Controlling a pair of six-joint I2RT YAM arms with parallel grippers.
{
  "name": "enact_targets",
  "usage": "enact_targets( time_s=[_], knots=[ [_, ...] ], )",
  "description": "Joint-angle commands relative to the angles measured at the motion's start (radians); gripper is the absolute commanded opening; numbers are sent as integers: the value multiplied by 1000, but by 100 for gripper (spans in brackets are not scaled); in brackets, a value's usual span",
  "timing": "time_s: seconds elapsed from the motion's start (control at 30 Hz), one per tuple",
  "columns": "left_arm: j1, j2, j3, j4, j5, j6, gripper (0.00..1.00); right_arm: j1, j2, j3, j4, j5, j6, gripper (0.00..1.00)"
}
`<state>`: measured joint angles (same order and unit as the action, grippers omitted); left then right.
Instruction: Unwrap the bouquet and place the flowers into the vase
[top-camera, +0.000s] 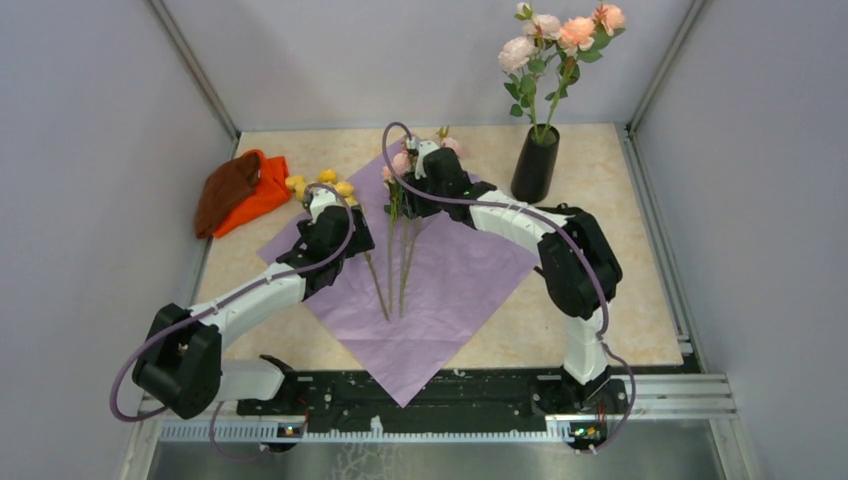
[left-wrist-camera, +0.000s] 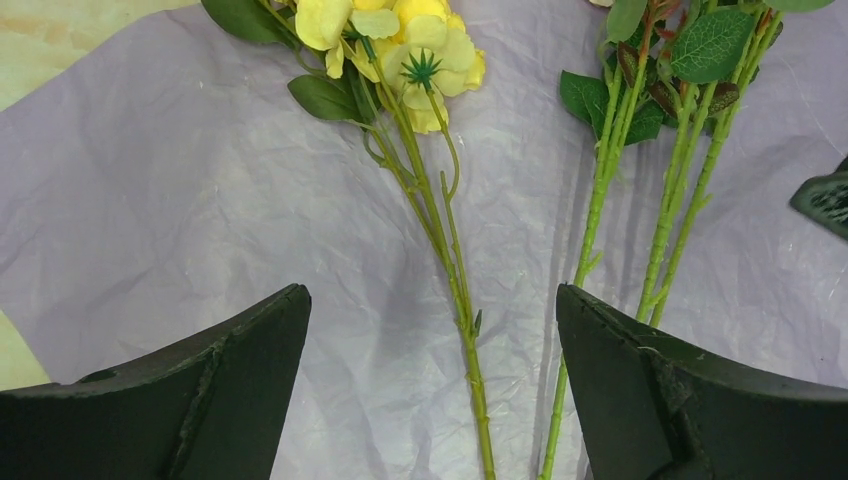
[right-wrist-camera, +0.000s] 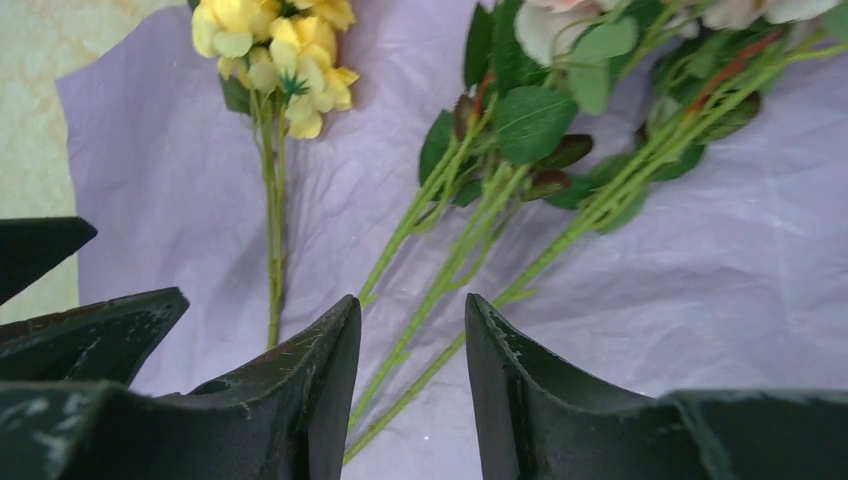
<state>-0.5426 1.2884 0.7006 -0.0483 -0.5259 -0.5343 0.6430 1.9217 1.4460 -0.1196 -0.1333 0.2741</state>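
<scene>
The bouquet is undone: its lilac paper (top-camera: 440, 280) lies flat on the table with loose flowers on it. A yellow flower (left-wrist-camera: 425, 50) has its stem running between the wide-open fingers of my left gripper (left-wrist-camera: 430, 300) (top-camera: 348, 222), which hovers above it. Pink flowers' green stems (right-wrist-camera: 470, 240) pass under my right gripper (right-wrist-camera: 412, 305) (top-camera: 408, 200), which is open with a narrow gap and not touching them. The black vase (top-camera: 535, 165) stands at the back right, holding several pink and peach flowers (top-camera: 560, 35).
An orange-and-brown cloth bundle (top-camera: 240, 190) lies at the back left, beside the paper's corner. The two grippers are close together over the paper; each one's fingertip shows at the edge of the other's wrist view. Grey walls enclose the table.
</scene>
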Motion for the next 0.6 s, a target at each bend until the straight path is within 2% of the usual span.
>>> enact_targets(
  time_s=[0.0,0.2,0.57],
  knots=[
    [-2,6,-7,14,-19,-3,99,23,24,0,44,-27,15,41],
    [-1,1,-15,18,-4,-6,99,27,53,-43,91,-52,29,40],
    [-2,4,-21,26,9,-8,99,33,145,27,79,-66,34,39]
  ],
)
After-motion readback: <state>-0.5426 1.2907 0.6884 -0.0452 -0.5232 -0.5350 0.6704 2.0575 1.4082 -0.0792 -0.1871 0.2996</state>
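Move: Beneath the right hand, about 12 cm down and some 4 cm back, lies the nearest pair of pink flower stems, roughly level with it sideways. The leftmost pink stem runs about 3 cm left of that pair, and the yellow flower stem about 10 cm left of the hand and 6 back; the pink blooms are some 14 cm ahead and 4 right. From the left hand the pair lies about 11 cm right, 2 ahead and 10 below. Sinking towards the pink stems on the purple wrap, the right hand first eases back and left a couple of centimetres, then goes almost straight down, about 8 cm in all. Its fingers tip some 10 degrees further downward and stay partly open, straddling the line of the stems; they haven't closed on any. ##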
